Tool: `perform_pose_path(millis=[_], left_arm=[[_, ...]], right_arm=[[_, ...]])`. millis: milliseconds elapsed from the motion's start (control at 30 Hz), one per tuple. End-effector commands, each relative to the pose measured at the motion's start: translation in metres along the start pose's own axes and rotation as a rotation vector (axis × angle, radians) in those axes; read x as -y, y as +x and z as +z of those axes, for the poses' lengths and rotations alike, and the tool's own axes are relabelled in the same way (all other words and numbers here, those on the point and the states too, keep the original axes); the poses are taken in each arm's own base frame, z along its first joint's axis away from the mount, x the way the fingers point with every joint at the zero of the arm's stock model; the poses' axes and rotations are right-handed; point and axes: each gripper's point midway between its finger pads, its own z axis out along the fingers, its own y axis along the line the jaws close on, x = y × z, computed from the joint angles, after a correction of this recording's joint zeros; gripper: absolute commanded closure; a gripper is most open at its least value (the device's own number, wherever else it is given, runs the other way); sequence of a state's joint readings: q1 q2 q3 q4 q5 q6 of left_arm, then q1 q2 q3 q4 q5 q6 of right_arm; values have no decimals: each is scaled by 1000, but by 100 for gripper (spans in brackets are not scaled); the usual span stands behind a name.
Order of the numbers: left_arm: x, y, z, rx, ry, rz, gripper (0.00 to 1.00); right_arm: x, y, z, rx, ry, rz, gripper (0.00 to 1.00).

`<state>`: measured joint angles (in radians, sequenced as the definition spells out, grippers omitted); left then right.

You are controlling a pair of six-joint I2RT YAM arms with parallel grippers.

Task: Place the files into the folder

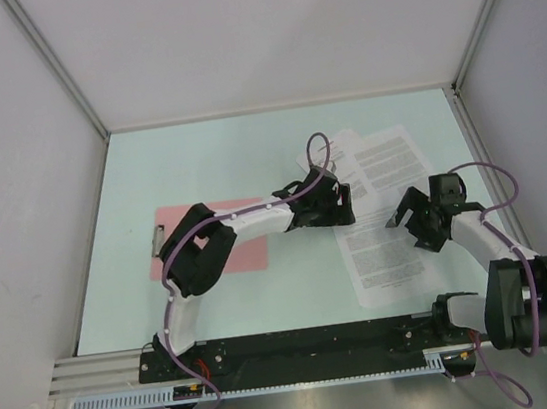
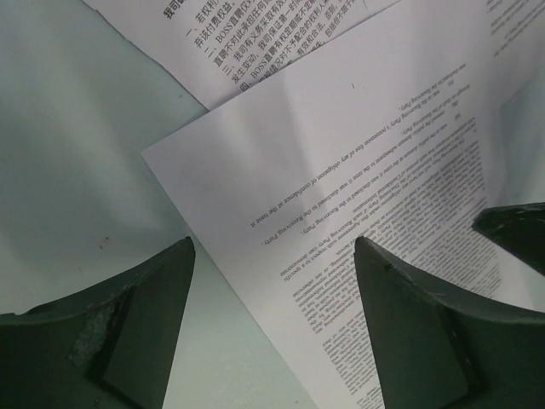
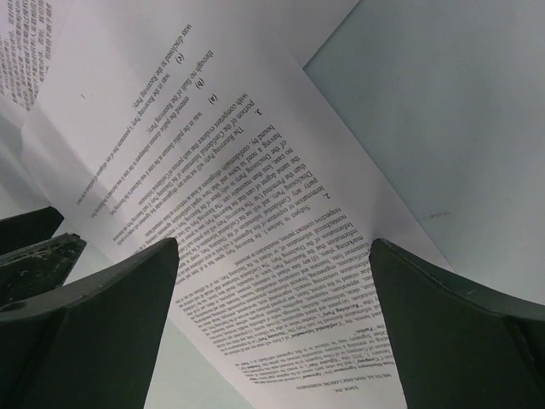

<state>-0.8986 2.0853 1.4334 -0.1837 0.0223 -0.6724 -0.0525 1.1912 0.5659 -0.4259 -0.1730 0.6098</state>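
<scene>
The files lie fanned out on the right of the pale green table: a near sheet (image 1: pixel 387 260), a far sheet (image 1: pixel 394 158), and a third corner peeking out beneath them. The pink folder (image 1: pixel 252 253) lies flat at left with its metal clip (image 1: pixel 156 240) on the left short edge; my left arm covers much of it. My left gripper (image 1: pixel 344 205) (image 2: pixel 275 244) hangs open over the left edge of a sheet (image 2: pixel 358 145), and a sheet with Chinese text (image 2: pixel 255 43) lies beyond. My right gripper (image 1: pixel 401 218) (image 3: pixel 274 244) stands wide open just above a printed sheet (image 3: pixel 255 170).
White enclosure walls with metal corner posts (image 1: pixel 53 62) close in the table on three sides. An aluminium rail (image 1: pixel 273 351) carrying both arm bases runs along the near edge. The two grippers are close together; the other gripper's finger (image 2: pixel 519 230) shows at the left wrist view's edge.
</scene>
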Motion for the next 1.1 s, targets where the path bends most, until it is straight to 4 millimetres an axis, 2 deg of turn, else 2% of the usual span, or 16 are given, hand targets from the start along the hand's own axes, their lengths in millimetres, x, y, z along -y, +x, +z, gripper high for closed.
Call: perform_pose_path(millis=[0, 200, 233, 300, 333, 367, 600, 733, 833, 933, 967, 1033, 1067], left_arm=[[6, 6, -5, 9, 19, -173, 18], [4, 19, -2, -4, 31, -252, 17], [11, 14, -4, 18, 62, -259, 18], [7, 25, -5, 0, 66, -297, 18], [16, 15, -9, 39, 115, -304, 19], [11, 23, -10, 34, 117, -313, 19], [35, 7, -25, 125, 292, -323, 23], [45, 9, -30, 124, 359, -324, 20], [45, 10, -29, 126, 370, -329, 23], [45, 6, -30, 149, 368, -319, 36], [42, 3, -31, 161, 357, -305, 49], [35, -2, -35, 186, 318, -296, 63], [32, -4, -36, 195, 307, -284, 74]], right_arm=[[-4, -4, 9, 9, -24, 18, 0], [2, 6, 20, -33, -18, 38, 0], [1, 7, 21, -39, -22, 37, 0], [3, 9, 23, -45, -20, 37, 0], [4, 10, 25, -51, -15, 36, 0], [4, 10, 26, -50, -18, 33, 0], [9, 19, 35, -90, -6, 21, 0], [8, 24, 37, -105, -12, 8, 0], [6, 27, 39, -112, -16, 2, 0], [3, 30, 40, -124, -26, -14, 1], [1, 30, 38, -115, -33, -27, 1], [-7, 31, 35, -102, -51, -72, 1], [-10, 30, 33, -88, -58, -94, 0]])
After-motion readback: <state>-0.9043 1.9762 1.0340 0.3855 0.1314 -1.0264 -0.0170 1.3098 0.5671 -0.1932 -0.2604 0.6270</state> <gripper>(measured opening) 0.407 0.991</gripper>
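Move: The near file is the target: its middle is about 9 cm right of the left hand and 8 cm back, 2 cm lower; its left edge runs between the open fingers. The far-left file lies some 10 cm ahead and 4 cm right, the far-right file 11 cm ahead and 14 cm right. From the right hand, the near file's middle is about 5 cm back, 5 cm left and 1 cm down, the far-right file 14 cm ahead and 1 cm left. The left fingers close to about half their opening around the near file's left edge, after the hand eases back some 3 cm along it and tilts about 25 degrees, fingers flatter and more to the right. The right hand, wide open, seems to rest its fingertips on the same sheet while sliding about 4 cm forward and 2 cm left. ##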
